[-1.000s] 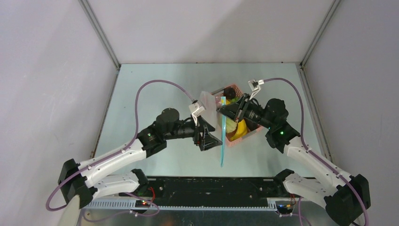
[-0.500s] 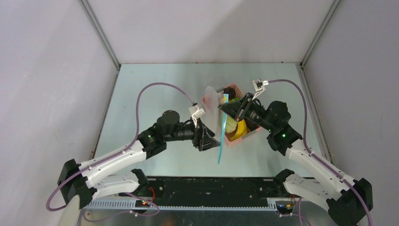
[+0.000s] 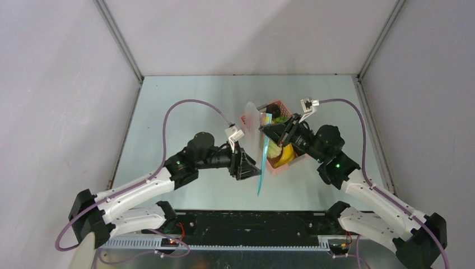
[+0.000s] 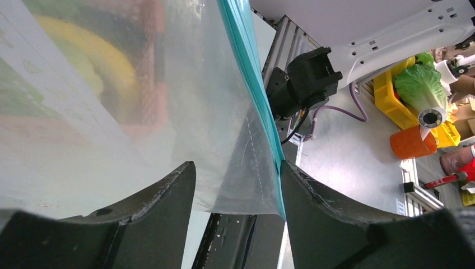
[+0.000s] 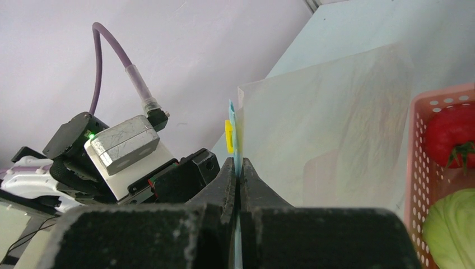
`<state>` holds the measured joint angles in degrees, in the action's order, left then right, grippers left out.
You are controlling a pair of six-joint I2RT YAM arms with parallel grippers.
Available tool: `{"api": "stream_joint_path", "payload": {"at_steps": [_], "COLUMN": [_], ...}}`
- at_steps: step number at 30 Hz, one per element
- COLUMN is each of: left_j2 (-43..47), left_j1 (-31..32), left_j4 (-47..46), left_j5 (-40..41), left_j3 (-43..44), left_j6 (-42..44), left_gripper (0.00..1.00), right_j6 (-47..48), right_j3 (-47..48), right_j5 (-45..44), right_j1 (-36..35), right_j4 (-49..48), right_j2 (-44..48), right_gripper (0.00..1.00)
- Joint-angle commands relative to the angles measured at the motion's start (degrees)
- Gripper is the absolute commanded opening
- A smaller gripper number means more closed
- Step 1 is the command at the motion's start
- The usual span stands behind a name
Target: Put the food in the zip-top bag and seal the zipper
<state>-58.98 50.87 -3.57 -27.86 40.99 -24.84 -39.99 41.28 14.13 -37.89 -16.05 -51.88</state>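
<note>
The clear zip-top bag [image 3: 255, 126] hangs upright in the air beside the pink basket [image 3: 297, 158]. Its teal zipper [image 3: 261, 168] runs down towards the near edge. My right gripper [image 3: 264, 129] is shut on the zipper's upper end [image 5: 231, 109], with its jaws pressed flat on the strip [image 5: 240, 168]. My left gripper [image 3: 249, 166] straddles the bag's lower corner [image 4: 246, 185]. Its jaws stand apart [image 4: 236, 168], and the zipper [image 4: 246, 50] touches the right finger [image 4: 313, 196]. The food lies in the basket: banana [image 3: 287, 154], cabbage [image 5: 451, 230], red fruit [image 5: 451, 140].
The basket wall [image 5: 417, 185] stands just right of the hanging bag. The right arm's base [image 4: 305, 81] and the table's near rail lie beyond the bag's lower corner. Grey enclosure walls close in the table on three sides.
My left gripper's jaws have narrowed around the bag's lower corner. The bag has swung slightly left, and the right arm has shifted a little with it.
</note>
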Motion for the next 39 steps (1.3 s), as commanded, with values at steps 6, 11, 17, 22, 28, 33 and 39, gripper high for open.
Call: {"api": "stream_joint_path", "payload": {"at_steps": [6,11,17,22,28,33,39], "left_j2": [-2.47,-3.49,-3.74,-5.03,-6.74,-5.34,-2.05], "left_j1": [0.35,0.74,1.08,1.49,1.65,1.73,2.98], "left_j4": [-0.84,-1.72,-2.84,-2.73,-1.77,0.56,9.70], "left_j5": [-0.66,-1.82,-2.56,-2.23,-1.64,3.92,17.49], "left_j3": [2.56,3.25,4.01,5.05,6.00,6.09,7.49], "left_j6": [-1.24,-1.51,-1.31,-1.27,-1.23,-0.76,2.69], "left_gripper": [0.51,0.49,0.49,0.44,0.20,0.00,0.00], "right_j6": [2.82,2.45,3.42,3.85,4.84,4.58,5.04], "right_j3": [0.30,0.30,0.30,0.30,0.30,0.30,2.23], "right_j5": [-7.76,-10.99,-22.94,-28.58,-29.94,-30.05,-33.24], "right_j1": [-2.27,-3.45,-7.50,-10.07,-11.75,-11.63,-11.17], "right_j4": [-0.54,-0.12,1.73,1.36,1.20,3.50,13.63], "right_j2": [1.95,1.75,1.07,0.81,0.86,1.86,5.67], "right_gripper": [0.00,0.00,0.00,0.00,0.00,0.17,0.52]}}
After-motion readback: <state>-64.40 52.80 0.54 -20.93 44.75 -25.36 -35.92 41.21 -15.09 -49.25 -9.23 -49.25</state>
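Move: The near end of the zipper strip lies by the open left fingers, about 3 cm back and 2 cm right of their midpoint, at about their height. From that hand the food basket is about 13 cm ahead, 10 cm right and 20 cm below. The right hand still grips the strip farther out; from it that near end is some 12 cm back, 1 cm right and 10 cm below, the basket 4 cm ahead, 9 cm right and 29 cm below. Left eases some 2 cm right to pinch the strip's near end before the right, turning clockwise, lets go. ##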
